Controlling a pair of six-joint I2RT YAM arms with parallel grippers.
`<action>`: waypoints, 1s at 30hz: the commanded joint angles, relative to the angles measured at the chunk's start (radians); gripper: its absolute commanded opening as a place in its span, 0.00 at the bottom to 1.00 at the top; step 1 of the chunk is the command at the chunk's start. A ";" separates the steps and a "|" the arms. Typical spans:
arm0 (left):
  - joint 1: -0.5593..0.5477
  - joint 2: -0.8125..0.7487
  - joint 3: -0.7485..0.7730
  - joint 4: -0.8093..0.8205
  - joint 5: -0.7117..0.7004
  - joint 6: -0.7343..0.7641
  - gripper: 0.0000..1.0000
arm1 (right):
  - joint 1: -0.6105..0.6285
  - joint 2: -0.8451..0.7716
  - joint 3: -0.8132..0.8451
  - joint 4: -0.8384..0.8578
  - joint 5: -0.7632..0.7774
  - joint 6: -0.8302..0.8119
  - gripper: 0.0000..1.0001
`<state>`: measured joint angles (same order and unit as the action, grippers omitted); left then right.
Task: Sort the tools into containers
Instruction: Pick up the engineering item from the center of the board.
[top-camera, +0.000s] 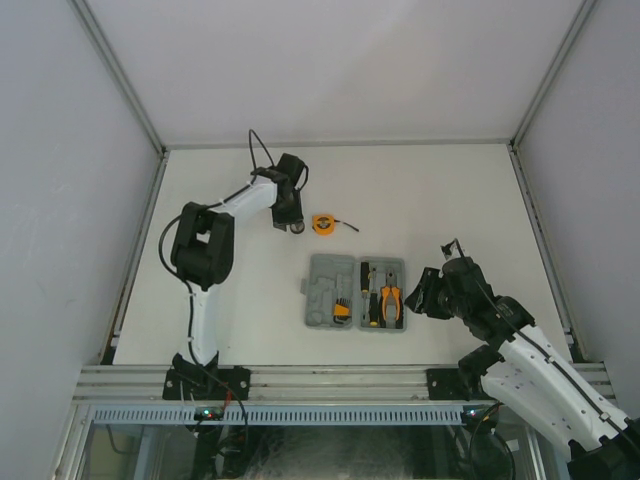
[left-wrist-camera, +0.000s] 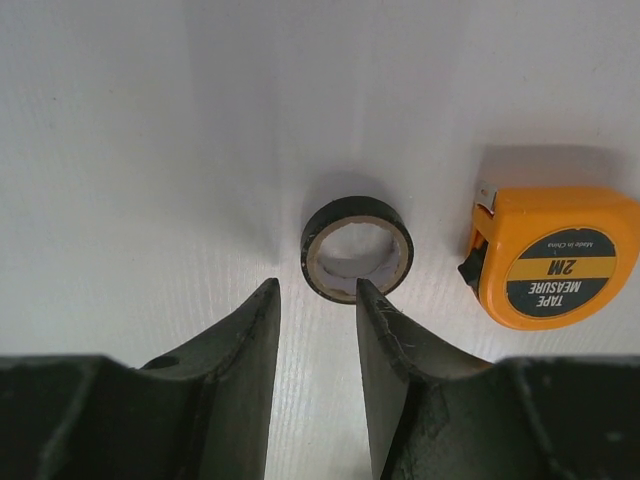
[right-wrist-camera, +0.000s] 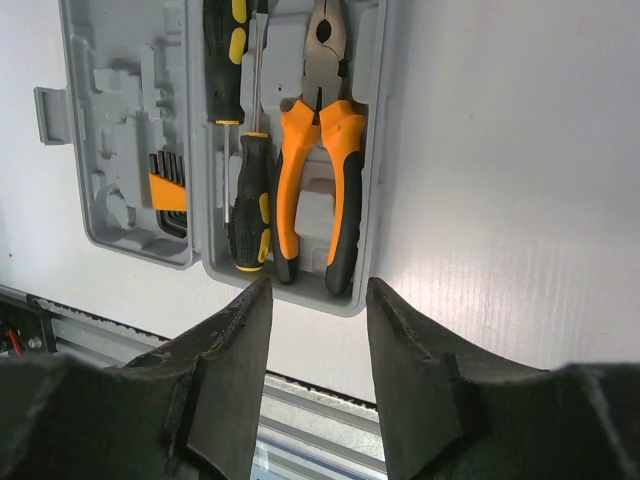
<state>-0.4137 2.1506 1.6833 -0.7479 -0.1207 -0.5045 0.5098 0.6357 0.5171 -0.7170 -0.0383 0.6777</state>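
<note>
On the white table a small black ring (left-wrist-camera: 357, 250) stands just ahead of my left gripper (left-wrist-camera: 315, 292), which is open and empty. Its right fingertip (left-wrist-camera: 365, 300) overlaps the ring's near rim. The round orange tape measure (left-wrist-camera: 560, 268) lies to the ring's right. In the top view the left gripper (top-camera: 293, 225) is beside the tape measure (top-camera: 322, 224). The grey case (right-wrist-camera: 120, 150) lies open and holds the pliers (right-wrist-camera: 345, 180), two screwdrivers (right-wrist-camera: 250, 205) and the orange hex-key set (right-wrist-camera: 168, 190). My right gripper (right-wrist-camera: 318, 292) hangs open and empty off the case's near right corner.
The case (top-camera: 325, 285) lies in the middle of the table, toward the near edge. A metal rail (top-camera: 340, 382) runs along that edge, between the arm bases. White walls and aluminium posts enclose the table on three sides.
</note>
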 joint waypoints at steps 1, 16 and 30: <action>0.011 0.024 0.063 -0.026 0.014 -0.003 0.40 | -0.007 -0.005 0.037 0.010 0.005 -0.003 0.43; 0.029 0.062 0.086 -0.048 0.003 -0.016 0.34 | -0.008 -0.001 0.037 0.013 0.001 -0.007 0.43; 0.032 0.004 -0.011 0.007 -0.009 0.000 0.06 | -0.010 -0.007 0.037 0.018 0.003 -0.005 0.43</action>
<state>-0.3893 2.1979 1.7161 -0.7715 -0.1200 -0.5125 0.5041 0.6357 0.5171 -0.7170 -0.0387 0.6773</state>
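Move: The black tape roll is almost under the left fingertips, about 1 cm ahead, 1 cm to their right and some 2 cm below. The orange tape measure stands roughly 7 cm to the right of the roll, about level with it. The open tool case's left tray lies about 20 cm back from the left hand and 10 cm to its right. From the right hand, the roll is some 26 cm ahead, 27 cm left and 9 cm lower. The tape roll's left rim is what the left hand takes: it sinks about 1 cm, easing roughly 1 cm to the left, until the fingers straddle the ring wall. Then it stays there and closes from less than half open to nearly shut, one finger inside the ring and one outside, pinching the rim. ##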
